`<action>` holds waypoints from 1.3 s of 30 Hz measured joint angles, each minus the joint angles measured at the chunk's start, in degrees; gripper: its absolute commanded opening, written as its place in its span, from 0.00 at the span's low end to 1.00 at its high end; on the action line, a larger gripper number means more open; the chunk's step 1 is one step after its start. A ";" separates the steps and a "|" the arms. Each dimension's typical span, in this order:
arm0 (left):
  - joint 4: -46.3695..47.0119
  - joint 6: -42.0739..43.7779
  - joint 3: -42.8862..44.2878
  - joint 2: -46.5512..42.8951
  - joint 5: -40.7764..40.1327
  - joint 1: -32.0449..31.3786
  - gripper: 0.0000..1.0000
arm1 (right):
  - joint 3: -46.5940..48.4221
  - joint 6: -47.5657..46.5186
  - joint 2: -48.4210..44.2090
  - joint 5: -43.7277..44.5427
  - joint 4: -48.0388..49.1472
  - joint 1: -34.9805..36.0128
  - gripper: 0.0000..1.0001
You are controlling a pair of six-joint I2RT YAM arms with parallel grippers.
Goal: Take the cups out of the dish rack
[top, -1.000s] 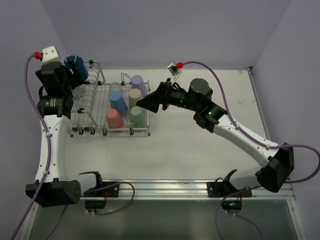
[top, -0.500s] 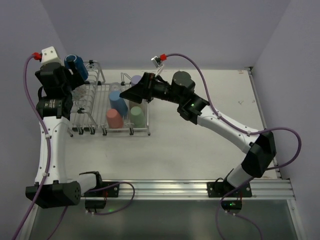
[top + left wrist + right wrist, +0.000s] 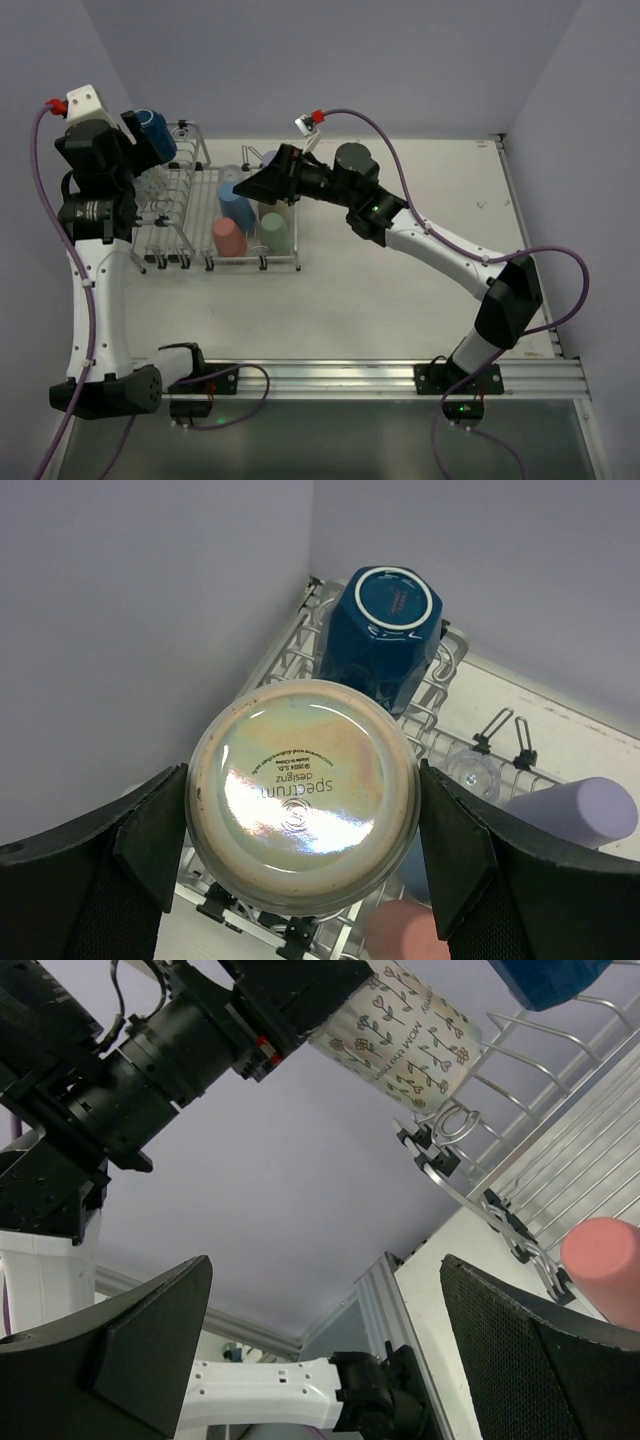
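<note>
My left gripper (image 3: 302, 832) is shut on a white speckled mug (image 3: 303, 795) with a flower print (image 3: 405, 1035), held base-up above the left end of the dish rack (image 3: 190, 262). My left arm hides most of that mug in the top view. A dark blue mug (image 3: 155, 135) sits upturned in the basket section (image 3: 290, 658). Blue (image 3: 237, 203), pink (image 3: 228, 238), mint (image 3: 274, 230) and lilac (image 3: 270, 158) tumblers stand on the grid tray. My right gripper (image 3: 250, 186) hovers open and empty over the tray's right side (image 3: 330, 1350), covering the spot between the lilac and mint cups.
A clear glass piece (image 3: 470, 770) sits in the rack beside the dark blue mug. The wall runs close behind the rack. The white table (image 3: 400, 300) stretches to the right and front of the rack, and a metal rail (image 3: 330, 378) borders its near edge.
My right arm has swung left from beside the rack to over its right side, jaws still open. My left arm has risen a little with the mug.
</note>
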 measured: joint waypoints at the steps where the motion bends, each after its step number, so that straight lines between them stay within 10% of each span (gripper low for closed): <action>1: -0.11 0.00 0.57 -0.09 0.00 0.00 0.00 | 0.00 0.11 0.00 0.00 0.04 0.02 0.99; 39: 11.93 -22.93 -4.44 -11.26 37.68 -1.49 0.00 | -8.57 6.80 1.57 -4.63 21.11 1.38 0.99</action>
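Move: Some 23 cm to the left hand's right and 7 cm back, about level with it, the right gripper waits open. From the left hand the dark blue cup stands about 10 cm ahead, 4 cm right and 8 cm lower; the light blue cup lies 19 cm right, 4 cm ahead and some 26 cm below. The floral cup, already in the left fingers, is about 22 cm left, 9 cm ahead and 5 cm below the right hand. Carrying the floral cup by its base end, the left hand first rises a little, then swings it about 14 cm right towards the right gripper, while rising about 8 cm in all and drawing back some 4 cm. The wrist turns clockwise by roughly 35 degrees and tips up, swinging the cup's rim out to the right. The wide-open right hand eases back 2 to 3 cm, rolling slightly. ##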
